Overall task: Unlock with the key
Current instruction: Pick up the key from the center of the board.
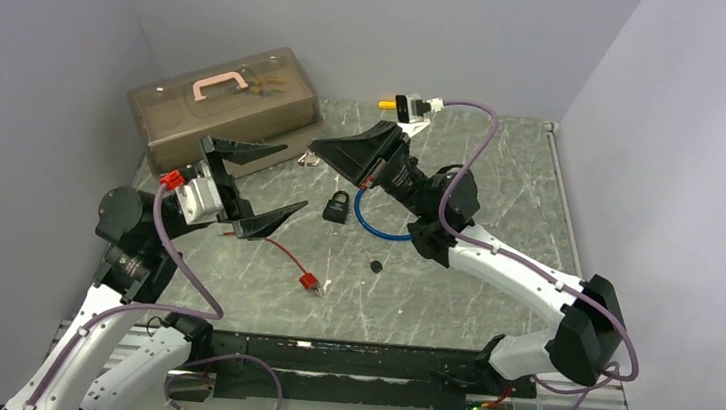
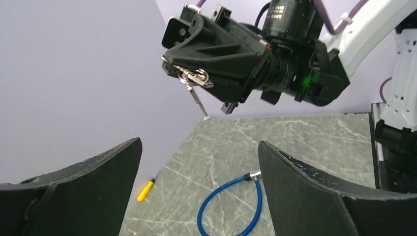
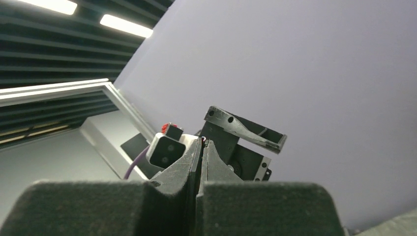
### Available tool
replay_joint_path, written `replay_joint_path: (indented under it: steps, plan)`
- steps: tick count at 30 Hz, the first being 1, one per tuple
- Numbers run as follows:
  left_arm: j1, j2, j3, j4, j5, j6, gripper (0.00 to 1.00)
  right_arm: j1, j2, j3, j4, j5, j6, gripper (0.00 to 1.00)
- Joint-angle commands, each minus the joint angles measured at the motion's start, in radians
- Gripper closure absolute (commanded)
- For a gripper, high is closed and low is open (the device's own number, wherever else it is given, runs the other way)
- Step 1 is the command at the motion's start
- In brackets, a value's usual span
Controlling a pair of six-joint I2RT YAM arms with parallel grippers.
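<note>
A small black padlock (image 1: pixel 337 206) lies on the marble table beside a blue cable loop (image 1: pixel 377 228). My right gripper (image 1: pixel 313 151) is raised above the table, shut on a key ring; the key (image 2: pixel 195 94) hangs down from its tips in the left wrist view. In the right wrist view the right gripper (image 3: pixel 202 142) shows its jaws pressed together, the key hardly visible. My left gripper (image 1: pixel 294 177) stands wide open just left of the key, holding nothing, and its fingers (image 2: pixel 93 182) frame the blue cable loop (image 2: pixel 230 206) below. The padlock is out of both wrist views.
A brown toolbox (image 1: pixel 223 101) with a pink handle stands at the back left. A yellow-handled tool (image 1: pixel 389 104) lies at the back edge, also seen as the yellow handle (image 2: pixel 145 190). A red wire with a clip (image 1: pixel 307 281) and a small black piece (image 1: pixel 375 265) lie mid-table.
</note>
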Motion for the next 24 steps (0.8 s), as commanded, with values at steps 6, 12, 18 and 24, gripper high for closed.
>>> replay_joint_path:
  steps: [6,12,18,24]
  plan:
    - [-0.047,0.000,-0.003,0.171,-0.076,-0.025,0.29,0.051,0.114,0.116,0.250,0.008,0.092,1.00]
    - [-0.048,-0.004,0.009,0.174,-0.082,-0.011,0.36,0.071,0.163,0.137,0.283,0.013,0.107,1.00]
    - [-0.047,-0.007,0.004,0.156,-0.105,0.013,0.48,0.074,0.173,0.155,0.277,0.004,0.094,1.00]
    - [-0.048,-0.012,-0.010,0.157,-0.118,0.015,0.55,0.078,0.163,0.161,0.262,-0.003,0.073,1.00]
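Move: The key hangs from the right gripper's shut fingertips, out in front of the open left fingers: about 5 cm to the left hand's right, 2 cm ahead and 4 cm above it, with the right fingertips just over the key. From the right hand, the key is about 1 cm left, level fore and aft and 2 cm below; the left fingers lie some 6 cm left, 2 cm back and 5 cm lower. The padlock lies on the table, about 7 cm right of the left hand, 15 cm ahead and 43 cm below. The right hand keeps the key pinched in its shut fingertips and carries it about 3 cm left, with a slight draw back, towards the left gripper's open jaws, turning some 10 degrees as it goes. Meanwhile the left hand rises about 3 cm to the key's height, its fingers tipping up a little and closing from wide open to about half, so that the tips come close on either side of the hanging key without visibly gripping it. ##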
